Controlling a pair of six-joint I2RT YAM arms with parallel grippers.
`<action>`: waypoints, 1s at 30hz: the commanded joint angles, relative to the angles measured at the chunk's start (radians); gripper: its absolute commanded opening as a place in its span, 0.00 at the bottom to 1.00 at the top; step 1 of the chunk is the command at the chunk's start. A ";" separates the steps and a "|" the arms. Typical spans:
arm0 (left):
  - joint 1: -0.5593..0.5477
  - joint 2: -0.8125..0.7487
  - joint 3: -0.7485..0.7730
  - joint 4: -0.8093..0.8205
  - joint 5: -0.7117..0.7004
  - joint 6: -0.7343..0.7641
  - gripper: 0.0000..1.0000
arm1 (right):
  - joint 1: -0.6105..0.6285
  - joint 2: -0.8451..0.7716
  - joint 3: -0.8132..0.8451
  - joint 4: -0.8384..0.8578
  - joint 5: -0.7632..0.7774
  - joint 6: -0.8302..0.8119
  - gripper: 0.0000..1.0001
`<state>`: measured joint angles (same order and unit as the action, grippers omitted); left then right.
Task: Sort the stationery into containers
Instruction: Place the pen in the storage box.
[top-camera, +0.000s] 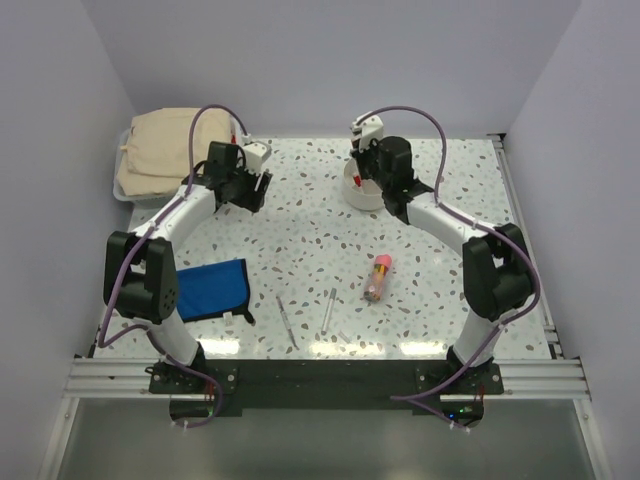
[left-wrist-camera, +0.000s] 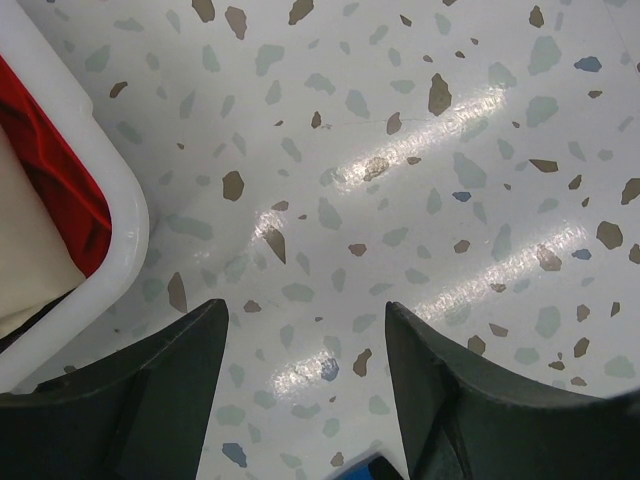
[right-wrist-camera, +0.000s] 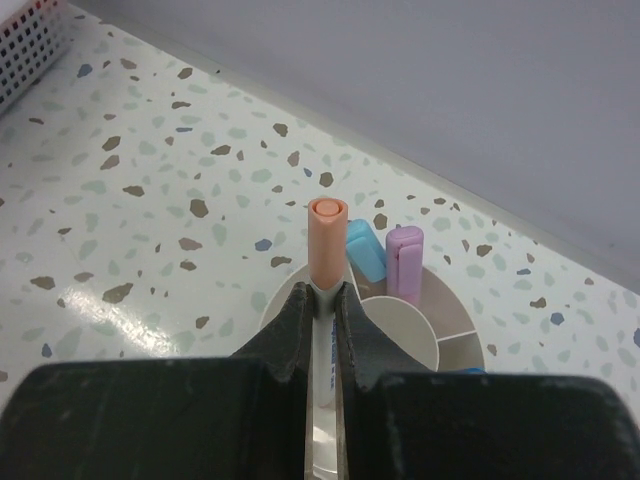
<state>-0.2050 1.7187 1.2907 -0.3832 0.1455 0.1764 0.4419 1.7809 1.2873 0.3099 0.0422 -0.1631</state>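
Observation:
My right gripper (right-wrist-camera: 321, 292) is shut on a white marker with a peach cap (right-wrist-camera: 327, 240), held upright over the round white cup (right-wrist-camera: 455, 335). The divided cup (top-camera: 362, 193) holds a blue-capped stick (right-wrist-camera: 365, 250) and a lavender-capped marker (right-wrist-camera: 404, 262). My left gripper (left-wrist-camera: 305, 310) is open over bare table beside the corner of the white bin (left-wrist-camera: 120, 215). On the table lie a pink-red tube (top-camera: 378, 278) and two slim pens (top-camera: 287, 320) (top-camera: 328, 308). In the top view the left gripper (top-camera: 255, 190) hovers right of the bin (top-camera: 117, 188); the right gripper (top-camera: 362, 170) is above the cup.
A folded beige cloth (top-camera: 175, 145) covers the bin at the back left; something red (left-wrist-camera: 50, 170) shows inside it. A flat blue pouch (top-camera: 210, 288) lies front left by the left arm's base. Grey walls close in the table on three sides.

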 joint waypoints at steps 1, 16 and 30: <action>0.003 0.005 0.022 0.009 0.003 0.009 0.69 | 0.000 0.029 0.056 0.032 0.036 -0.072 0.00; -0.011 -0.018 -0.019 0.033 -0.017 0.000 0.69 | 0.000 0.012 -0.019 -0.011 0.010 -0.168 0.00; -0.016 -0.033 -0.027 0.040 -0.014 0.003 0.69 | 0.001 -0.006 0.056 -0.208 0.013 -0.116 0.41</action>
<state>-0.2173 1.7203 1.2648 -0.3817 0.1287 0.1757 0.4419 1.8111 1.2690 0.1925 0.0540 -0.2989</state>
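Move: The right hand already holds the pen upright over the round white storage box, whose middle is about 14 cm below, 3 cm to the right and 1 cm ahead. The red marker in it lies roughly straight below, some 13 cm down; the blue highlighter stands about 5 cm ahead and 1 cm right, the pink one 6 cm ahead and 3 cm right. From the left hand the storage box is about 7 cm ahead, 25 cm right and 5 cm lower. Lower the right gripper about 5 cm, nearly straight down, taking the pinched pen into the left-hand compartment beside the red marker. Roll the hand some 10 degrees on the way, its left side dropping, and tip the fingers slightly down near the end; only then open the fingers to roughly a third and let go of the pen. ##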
